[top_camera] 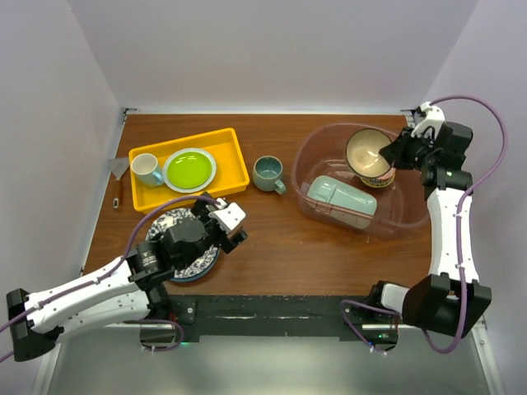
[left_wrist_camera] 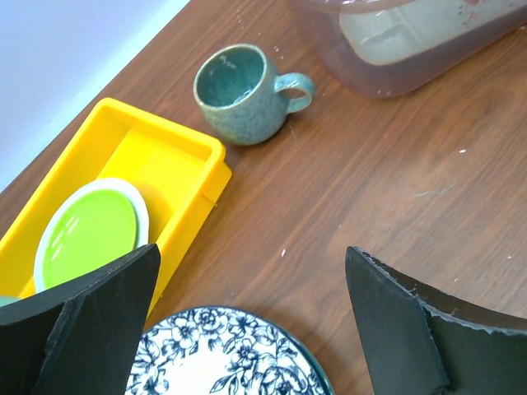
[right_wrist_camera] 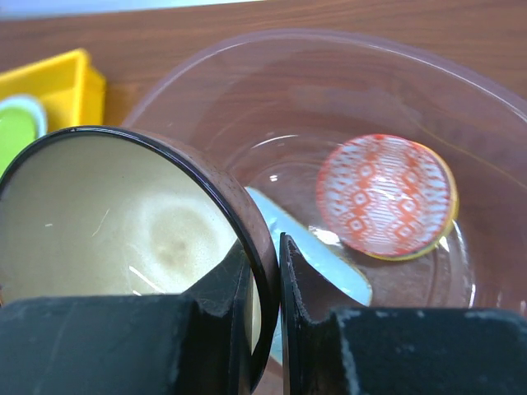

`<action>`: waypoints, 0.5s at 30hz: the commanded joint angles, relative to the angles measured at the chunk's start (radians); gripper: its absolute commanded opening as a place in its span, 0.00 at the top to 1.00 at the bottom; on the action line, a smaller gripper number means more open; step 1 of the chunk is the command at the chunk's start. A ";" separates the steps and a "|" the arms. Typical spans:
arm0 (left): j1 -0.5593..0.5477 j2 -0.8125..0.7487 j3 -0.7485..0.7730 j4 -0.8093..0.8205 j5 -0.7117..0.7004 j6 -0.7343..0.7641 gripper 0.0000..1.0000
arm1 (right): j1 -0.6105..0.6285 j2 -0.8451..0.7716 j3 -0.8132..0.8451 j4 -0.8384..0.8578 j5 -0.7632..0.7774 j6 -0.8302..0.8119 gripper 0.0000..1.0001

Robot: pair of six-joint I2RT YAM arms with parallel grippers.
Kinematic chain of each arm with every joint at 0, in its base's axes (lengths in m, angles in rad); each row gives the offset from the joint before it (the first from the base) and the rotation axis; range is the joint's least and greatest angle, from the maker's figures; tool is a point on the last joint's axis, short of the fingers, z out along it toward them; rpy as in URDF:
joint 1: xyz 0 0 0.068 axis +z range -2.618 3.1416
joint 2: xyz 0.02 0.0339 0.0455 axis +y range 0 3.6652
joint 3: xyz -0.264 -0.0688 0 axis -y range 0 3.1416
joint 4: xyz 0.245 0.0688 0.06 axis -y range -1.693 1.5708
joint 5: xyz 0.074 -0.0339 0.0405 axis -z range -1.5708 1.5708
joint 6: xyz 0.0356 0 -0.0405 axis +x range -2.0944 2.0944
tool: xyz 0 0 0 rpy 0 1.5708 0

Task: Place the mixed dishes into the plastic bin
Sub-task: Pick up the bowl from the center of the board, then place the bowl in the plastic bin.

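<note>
My right gripper (right_wrist_camera: 268,247) is shut on the rim of the tan bowl (right_wrist_camera: 123,222), one finger inside it and one outside. It holds the bowl tilted over the plastic bin (top_camera: 317,140) at the right. In the bin lie the mint-green tray (top_camera: 342,197) and a red-patterned bowl (right_wrist_camera: 385,196). My left gripper (left_wrist_camera: 251,263) is open, its fingers (left_wrist_camera: 395,329) wide apart high over the table by the right side of the blue-patterned plate (left_wrist_camera: 222,354) at the front left (top_camera: 177,222). The grey-green mug (top_camera: 268,173) stands upright on the table between the yellow tray and the bin.
A shallow yellow tray (top_camera: 226,148) at the back left holds a lime-green plate (top_camera: 189,169) and a white cup (top_camera: 146,169). A small scraper (top_camera: 119,174) lies left of it. White walls close in the table on three sides.
</note>
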 commanded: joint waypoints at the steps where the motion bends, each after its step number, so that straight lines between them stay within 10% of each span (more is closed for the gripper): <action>1: 0.008 -0.035 0.004 0.017 -0.054 -0.009 0.00 | -0.038 -0.013 -0.011 0.255 0.062 0.169 1.00; 15: 0.022 -0.076 -0.006 0.013 -0.039 -0.003 0.00 | -0.047 0.093 -0.077 0.364 0.453 0.323 1.00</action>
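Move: The right hand already pinches the rim of the dark-edged cream bowl; the red-patterned bowl topping the stack in the plastic bin lies about 6 cm ahead, 6 cm to its right and 18 cm below. The bin's middle is about 2 cm ahead and 4 cm left, with the green tray in it roughly 4 cm back and 10 cm left, 20 cm down. From the idle left hand the red-patterned bowl is some 22 cm ahead and 48 cm right, lower. Still pinching the cream bowl by its rim, the right hand carries it about 7 cm to the right and half as far forward over the bin, sinking nearly 3 cm towards the red-patterned bowl. On the way the wrist swings clockwise by some 25 degrees, bringing the cream bowl round over the far side of the stack while the fingers keep their grip. ##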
